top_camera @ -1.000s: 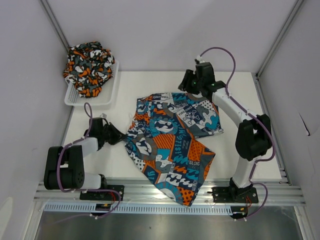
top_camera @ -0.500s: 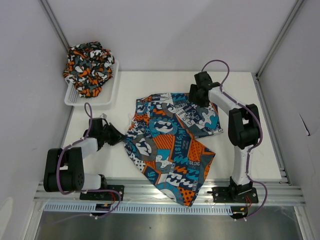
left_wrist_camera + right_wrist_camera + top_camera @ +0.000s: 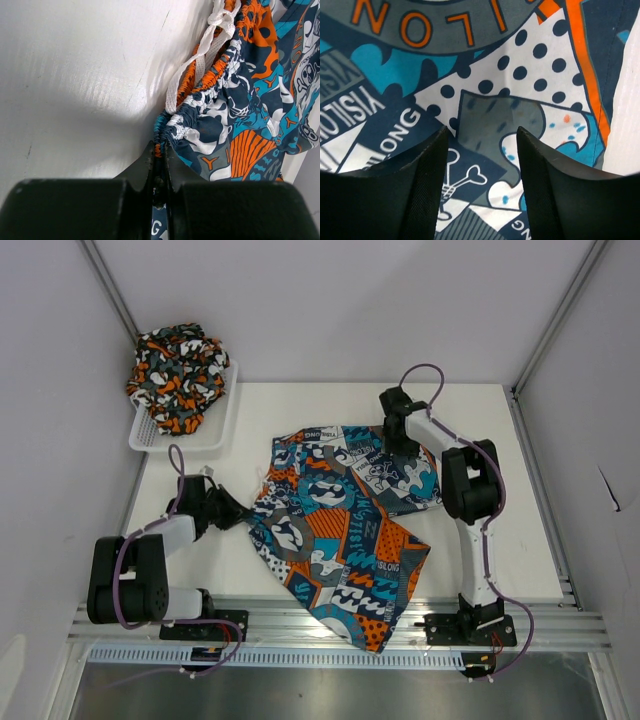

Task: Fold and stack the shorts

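Note:
The teal-blue, orange and white patchwork shorts (image 3: 340,520) lie spread flat mid-table, one leg reaching the near edge. My left gripper (image 3: 243,520) is shut on the gathered waistband (image 3: 200,100) at its left corner, with the cloth pinched between the jaws (image 3: 160,150). The white drawstring (image 3: 200,60) trails beside it. My right gripper (image 3: 392,445) is open, pointing down close over the far leg, whose print (image 3: 485,75) fills the gap between its fingers (image 3: 482,132). The camouflage shorts (image 3: 178,365) sit bunched in the basket.
A white mesh basket (image 3: 215,435) stands at the table's far left corner. Bare white table (image 3: 490,540) shows right of the shorts. Grey walls with metal posts close in on both sides.
My right gripper has come slightly right and down from above the table's far side onto the shorts' far leg, its arm folding upright. The left gripper and the shorts have not moved.

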`<control>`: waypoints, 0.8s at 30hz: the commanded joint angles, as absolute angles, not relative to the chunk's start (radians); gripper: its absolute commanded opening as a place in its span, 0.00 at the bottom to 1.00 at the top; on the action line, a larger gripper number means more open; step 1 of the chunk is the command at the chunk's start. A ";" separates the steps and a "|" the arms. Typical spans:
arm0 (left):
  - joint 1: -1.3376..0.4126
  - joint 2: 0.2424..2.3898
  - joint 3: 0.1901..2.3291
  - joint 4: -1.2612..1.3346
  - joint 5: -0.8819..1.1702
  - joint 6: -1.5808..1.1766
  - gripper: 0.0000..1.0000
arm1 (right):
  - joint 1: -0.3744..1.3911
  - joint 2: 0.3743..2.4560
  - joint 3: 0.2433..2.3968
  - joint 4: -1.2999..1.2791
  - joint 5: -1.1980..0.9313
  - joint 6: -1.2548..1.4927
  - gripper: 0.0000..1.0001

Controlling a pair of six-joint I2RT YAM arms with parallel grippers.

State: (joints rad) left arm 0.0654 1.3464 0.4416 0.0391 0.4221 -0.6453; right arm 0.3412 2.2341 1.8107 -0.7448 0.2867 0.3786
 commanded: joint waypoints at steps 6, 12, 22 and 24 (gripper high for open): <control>0.077 1.377 0.491 0.078 0.419 -0.634 0.09 | 0.330 2.312 1.963 -0.833 0.308 0.342 0.44; 0.077 1.423 0.515 0.098 0.426 -0.644 0.09 | 0.318 2.413 2.095 -0.897 0.292 0.334 0.22; 0.077 1.505 0.577 0.118 0.428 -0.660 0.08 | 0.275 2.500 2.224 -0.928 0.210 0.327 0.03; 0.077 1.516 0.589 0.121 0.431 -0.663 0.08 | 0.270 2.520 2.259 -0.939 0.201 0.328 0.00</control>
State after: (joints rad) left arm 0.0662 1.4998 0.5442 0.0811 0.4263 -0.6548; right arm 0.2832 2.4691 2.1887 -0.9051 0.2218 0.3378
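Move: The patch of shorts leg to be pinched, where polka dots meet plain grey, lies about 3 cm ahead of the right hand and 1 cm below it. The leg's far hem runs some 9 cm ahead of that hand, its orange-striped side edge 7 cm to the right. From the left hand, already pinching the waistband, the patch is roughly 20 cm ahead and 29 cm right; the white drawstring is about 8 cm ahead, 3 cm right. The far leg of the shorts is gathered between the right fingers, which close from over half open to shut on the cloth at the dotted border while that hand slides about 5 cm forward towards the far hem, dipping 1 cm. The left hand keeps its pinch on the waistband and, starting slowly, draws it 3 cm forward. ##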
